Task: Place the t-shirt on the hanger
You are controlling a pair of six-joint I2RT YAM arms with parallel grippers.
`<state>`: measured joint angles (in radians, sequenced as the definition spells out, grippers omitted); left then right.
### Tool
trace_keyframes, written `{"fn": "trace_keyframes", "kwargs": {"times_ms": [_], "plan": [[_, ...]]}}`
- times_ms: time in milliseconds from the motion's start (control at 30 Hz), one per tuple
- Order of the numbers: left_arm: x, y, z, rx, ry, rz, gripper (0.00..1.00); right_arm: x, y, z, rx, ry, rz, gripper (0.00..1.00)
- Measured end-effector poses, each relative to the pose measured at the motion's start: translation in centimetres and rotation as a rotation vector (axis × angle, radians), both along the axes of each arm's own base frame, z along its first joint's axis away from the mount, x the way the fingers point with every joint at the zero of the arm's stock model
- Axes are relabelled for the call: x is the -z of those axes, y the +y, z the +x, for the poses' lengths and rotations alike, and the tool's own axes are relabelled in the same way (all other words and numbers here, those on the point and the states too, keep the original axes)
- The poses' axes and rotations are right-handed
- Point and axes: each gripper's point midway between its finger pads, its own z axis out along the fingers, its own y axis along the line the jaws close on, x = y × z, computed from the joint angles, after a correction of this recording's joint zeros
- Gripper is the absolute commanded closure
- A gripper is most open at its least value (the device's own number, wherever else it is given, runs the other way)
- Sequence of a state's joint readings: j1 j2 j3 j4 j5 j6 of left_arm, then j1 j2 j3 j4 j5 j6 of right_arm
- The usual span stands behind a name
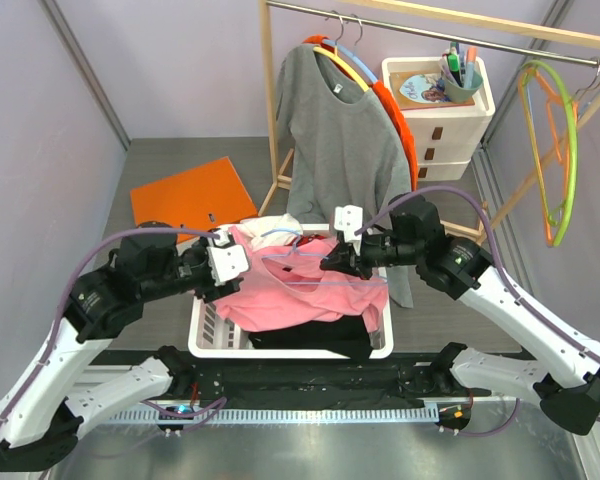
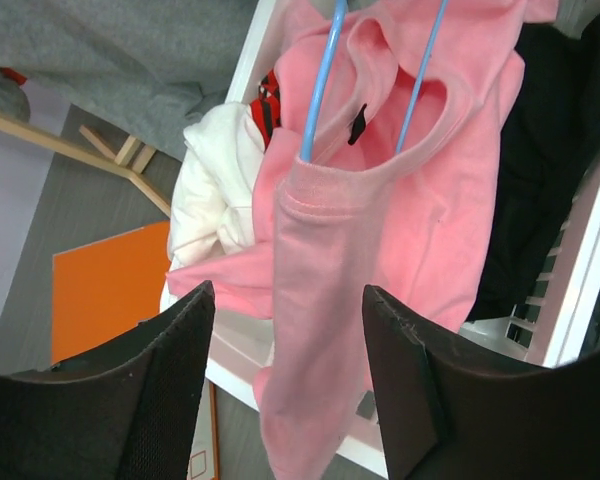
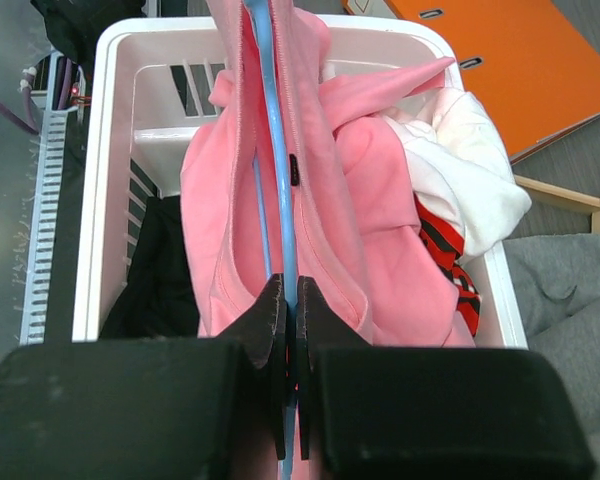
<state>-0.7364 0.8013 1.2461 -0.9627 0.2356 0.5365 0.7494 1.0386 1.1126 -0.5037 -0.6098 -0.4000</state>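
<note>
The pink t-shirt [image 1: 298,292] is draped over a white basket [image 1: 208,340], with the light-blue wire hanger [image 1: 302,262] threaded through its neck opening. In the right wrist view my right gripper [image 3: 290,292] is shut on the hanger [image 3: 273,150], and the t-shirt [image 3: 365,200] folds around the wire on both sides. My left gripper [image 2: 288,290] is open. A hanging part of the t-shirt [image 2: 330,300] dangles between its fingers [image 2: 170,390] without being pinched. The hanger's two wires [image 2: 318,95] run into the collar beside the small dark label.
A white garment with a red print [image 3: 460,210] and a black garment [image 1: 330,335] lie in the basket. An orange folder [image 1: 192,192] lies on the table behind it. A grey long-sleeved shirt [image 1: 335,130] hangs on the wooden rack, with a lime-green hanger [image 1: 570,150] at right and a white drawer unit [image 1: 440,110] behind.
</note>
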Motion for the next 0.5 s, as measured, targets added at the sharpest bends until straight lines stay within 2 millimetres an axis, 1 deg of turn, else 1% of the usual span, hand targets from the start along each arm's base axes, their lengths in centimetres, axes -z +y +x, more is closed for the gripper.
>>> {"fn": "trace_keyframes", "kwargs": {"times_ms": [67, 100, 133, 167, 200, 233, 367, 433, 500], "plan": [[0.7, 0.0, 0.2, 0.009, 0.000, 0.024, 0.47, 0.0, 0.0, 0.0, -0.013, -0.017, -0.004, 0.99], [1.2, -0.1, 0.3, 0.018, 0.005, 0.037, 0.56, 0.0, 0.0, 0.0, -0.019, -0.026, -0.005, 0.99], [1.7, -0.2, 0.4, 0.028, 0.011, 0.051, 0.63, 0.0, 0.0, -0.1, -0.023, -0.032, -0.006, 0.99], [2.1, -0.4, 0.4, 0.040, 0.022, 0.058, 0.72, 0.0, 0.0, -0.1, -0.027, -0.036, -0.007, 0.99], [2.4, -0.5, 0.4, 0.047, 0.030, 0.064, 0.85, 0.0, 0.0, -0.1, -0.031, -0.041, -0.007, 0.99], [2.7, -0.8, 0.5, 0.057, 0.038, 0.071, 0.87, 0.0, 0.0, -0.1, -0.034, -0.046, -0.007, 0.99], [3.4, -2.0, 0.8, 0.094, 0.078, 0.068, 0.89, 0.2, 0.4, -0.1, -0.051, -0.055, -0.013, 0.99], [3.4, -2.8, 0.9, 0.105, 0.092, 0.042, 0.89, 0.7, 0.8, -0.1, -0.060, -0.043, -0.023, 0.99], [3.0, -3.5, 0.8, 0.120, 0.099, 0.005, 0.90, 1.3, 1.3, 0.0, -0.070, -0.032, -0.032, 0.99]]}}
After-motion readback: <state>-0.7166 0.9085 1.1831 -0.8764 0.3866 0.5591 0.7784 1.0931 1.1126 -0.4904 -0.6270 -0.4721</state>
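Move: The t-shirt's collar edge lies right in front of the open left fingers, some 5 cm to the right, 2 cm ahead and 3 cm below. From that same hand, the middle of the blue hanger, with one arm already inside the collar, is about 10 cm right, 3 ahead and slightly lower; the white cloth is about 8 ahead, 6 right and far below. From the right hand, which grips the hanger, the collar edge is roughly 11 cm left, level fore-and-aft and 2 lower. The left hand, fingers still part open, first sinks about 3 cm onto the pink cloth hanging from the collar, then slides some 3 cm to the right towards the hanger and the right hand, while its fingers close and pinch the shirt just below the collar rim. The right hand keeps its pinch on the blue hanger and, after holding nearly still, eases about a centimetre left and down with it, towards the collar. ##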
